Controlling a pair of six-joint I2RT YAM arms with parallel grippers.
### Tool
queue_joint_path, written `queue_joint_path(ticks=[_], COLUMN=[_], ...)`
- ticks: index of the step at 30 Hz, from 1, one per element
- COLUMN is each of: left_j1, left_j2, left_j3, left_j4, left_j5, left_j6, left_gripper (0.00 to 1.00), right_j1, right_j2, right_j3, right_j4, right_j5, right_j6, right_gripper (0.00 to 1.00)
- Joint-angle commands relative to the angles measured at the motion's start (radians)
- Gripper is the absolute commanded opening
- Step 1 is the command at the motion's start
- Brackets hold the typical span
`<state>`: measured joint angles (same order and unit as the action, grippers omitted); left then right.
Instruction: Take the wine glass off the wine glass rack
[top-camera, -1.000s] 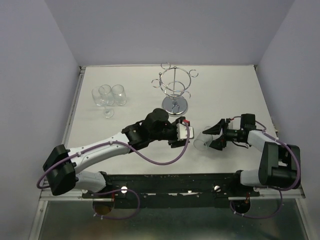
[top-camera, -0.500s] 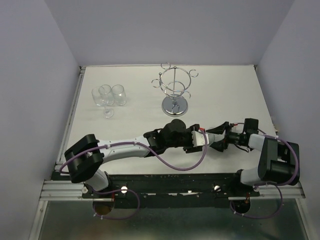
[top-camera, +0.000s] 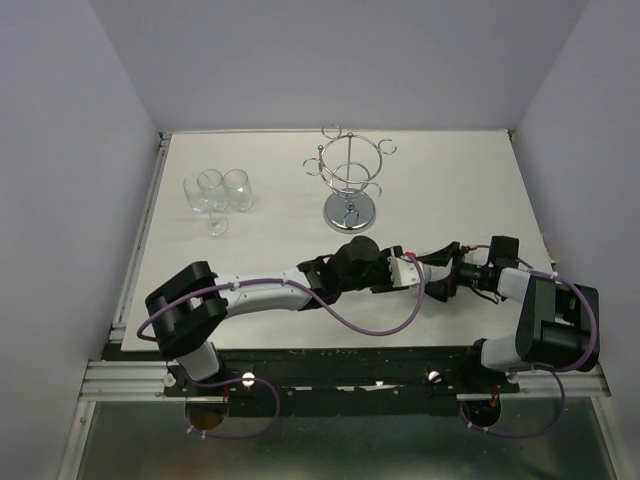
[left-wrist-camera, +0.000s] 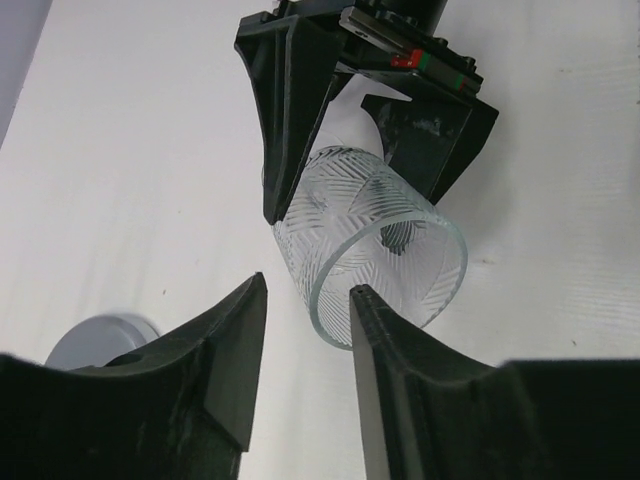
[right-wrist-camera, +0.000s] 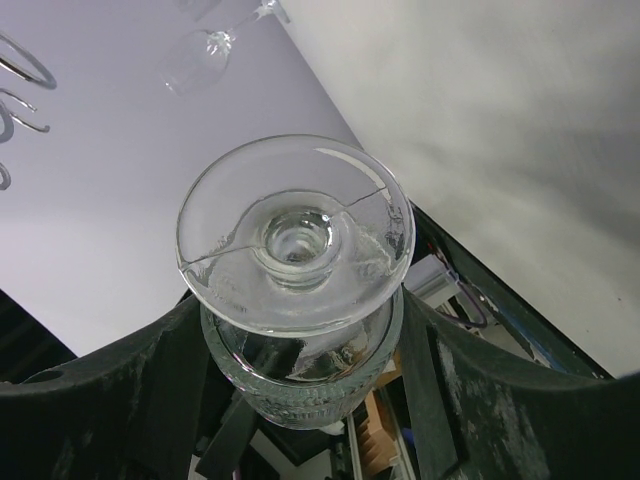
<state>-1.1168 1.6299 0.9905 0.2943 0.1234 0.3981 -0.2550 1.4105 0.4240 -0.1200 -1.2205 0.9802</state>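
The wine glass (left-wrist-camera: 372, 243), clear with a cut herringbone pattern, lies sideways with my right gripper (right-wrist-camera: 300, 320) shut on its bowl. Its round foot (right-wrist-camera: 295, 235) faces the right wrist camera. The open mouth points at my left gripper (left-wrist-camera: 305, 290), which is open. One of its fingertips (left-wrist-camera: 356, 297) sits just in front of the rim and the other stands outside it, with gaps showing. In the top view both grippers meet at the near right, the left (top-camera: 415, 272) against the right (top-camera: 445, 272). The wine glass rack (top-camera: 350, 180), chrome wire, stands bare at the back middle.
A cluster of clear glasses (top-camera: 215, 195) stands at the back left of the white table (top-camera: 470, 190). My left arm (top-camera: 290, 290) stretches low across the near middle. A purple wall rises on each side, with the table's front rail just in front of the grippers.
My left arm has swung right from the table's middle until its gripper reaches the glass's mouth, and its fingers have narrowed somewhat. The right gripper drew the glass slightly right and kept its hold.
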Motion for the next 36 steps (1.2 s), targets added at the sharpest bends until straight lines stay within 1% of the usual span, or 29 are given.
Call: queue_joint_path(ticks=[1,6,9,13,16,17,18,21,22,23,30,33,35,36], left_j1=[0.002,0.002,0.002,0.002,0.002,0.003,0.002,0.005,0.008,0.011,0.038,0.054,0.069,0.075], left_j2=[0.028,0.068,0.093,0.122,0.137,0.142,0.142,0.142,0.143,0.142,0.122,0.113,0.111,0.113], left_j3=[0.023,0.049,0.065,0.076,0.088,0.092,0.096,0.102,0.103,0.105,0.123,0.140,0.157,0.169], left_j4=[0.060,0.086,0.092,0.103,0.095,0.094,0.095,0.089,0.085,0.083,0.074,0.060,0.051,0.045], left_j5=[0.011,0.035,0.041,0.048,0.053,0.053,0.051,0.053,0.051,0.051,0.010,-0.004,-0.024,-0.040], left_j6=[0.056,0.140,0.179,0.196,0.193,0.186,0.179,0.145,0.136,0.124,0.051,0.001,-0.047,-0.080], left_gripper=[0.49,0.48,0.42,0.29,0.11,0.04,0.00,0.00,0.00,0.00,0.00,0.00,0.00,0.00], right_j1=[-0.015,-0.021,-0.027,-0.035,-0.041,-0.043,-0.044,-0.052,-0.055,-0.061,-0.072,-0.073,-0.081,-0.081], right_j2=[-0.019,-0.016,-0.015,-0.015,-0.013,-0.015,-0.013,-0.015,-0.015,-0.015,-0.008,-0.010,-0.013,-0.010], right_j3=[0.012,0.002,0.005,0.007,0.009,0.012,0.016,0.042,0.053,0.064,0.151,0.196,0.216,0.234], right_j4=[-0.001,-0.001,-0.004,-0.017,-0.032,-0.038,-0.050,-0.086,-0.086,-0.096,-0.262,-0.383,-0.426,-0.475], right_j5=[-0.057,-0.054,-0.053,-0.050,-0.040,-0.036,-0.027,-0.007,-0.002,0.009,0.114,0.220,0.275,0.333], right_j6=[0.025,0.029,0.028,0.025,0.018,0.009,0.000,-0.043,-0.052,-0.067,-0.188,-0.259,-0.307,-0.339], right_gripper=[0.01,0.01,0.01,0.01,0.01,0.07,0.24,0.71,0.91,1.00,1.00,1.00,1.00,1.00])
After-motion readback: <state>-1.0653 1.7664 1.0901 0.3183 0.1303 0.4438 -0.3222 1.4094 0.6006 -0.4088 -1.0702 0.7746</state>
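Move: The left hand, still open, has the glass's open end just in front of its fingers. The glass's middle is about 6 cm to its right, 2 cm back and 3 cm lower. The rack's round foot is some 16 cm ahead, 15 cm left and 12 cm down, and the standing glasses some 46 cm left, 16 cm ahead and 8 cm lower. The right hand holds the glass, whose middle is about 2 cm left and 1 cm ahead of that hand, level with it. The left hand eases about 3 cm to its right, also forward and down, to the glass's open end, and shuts its fingers on the forward wall at the rim, one inside and one outside, while the right hand keeps its grip on the bowl and draws about 1 cm to the right. Only with the left fingers shut does the right hand open wide, let go and back off another 2 cm or so right and 2 cm forward, while the left hand keeps the pinch and carries the glass about 2 cm forward and slightly left. ##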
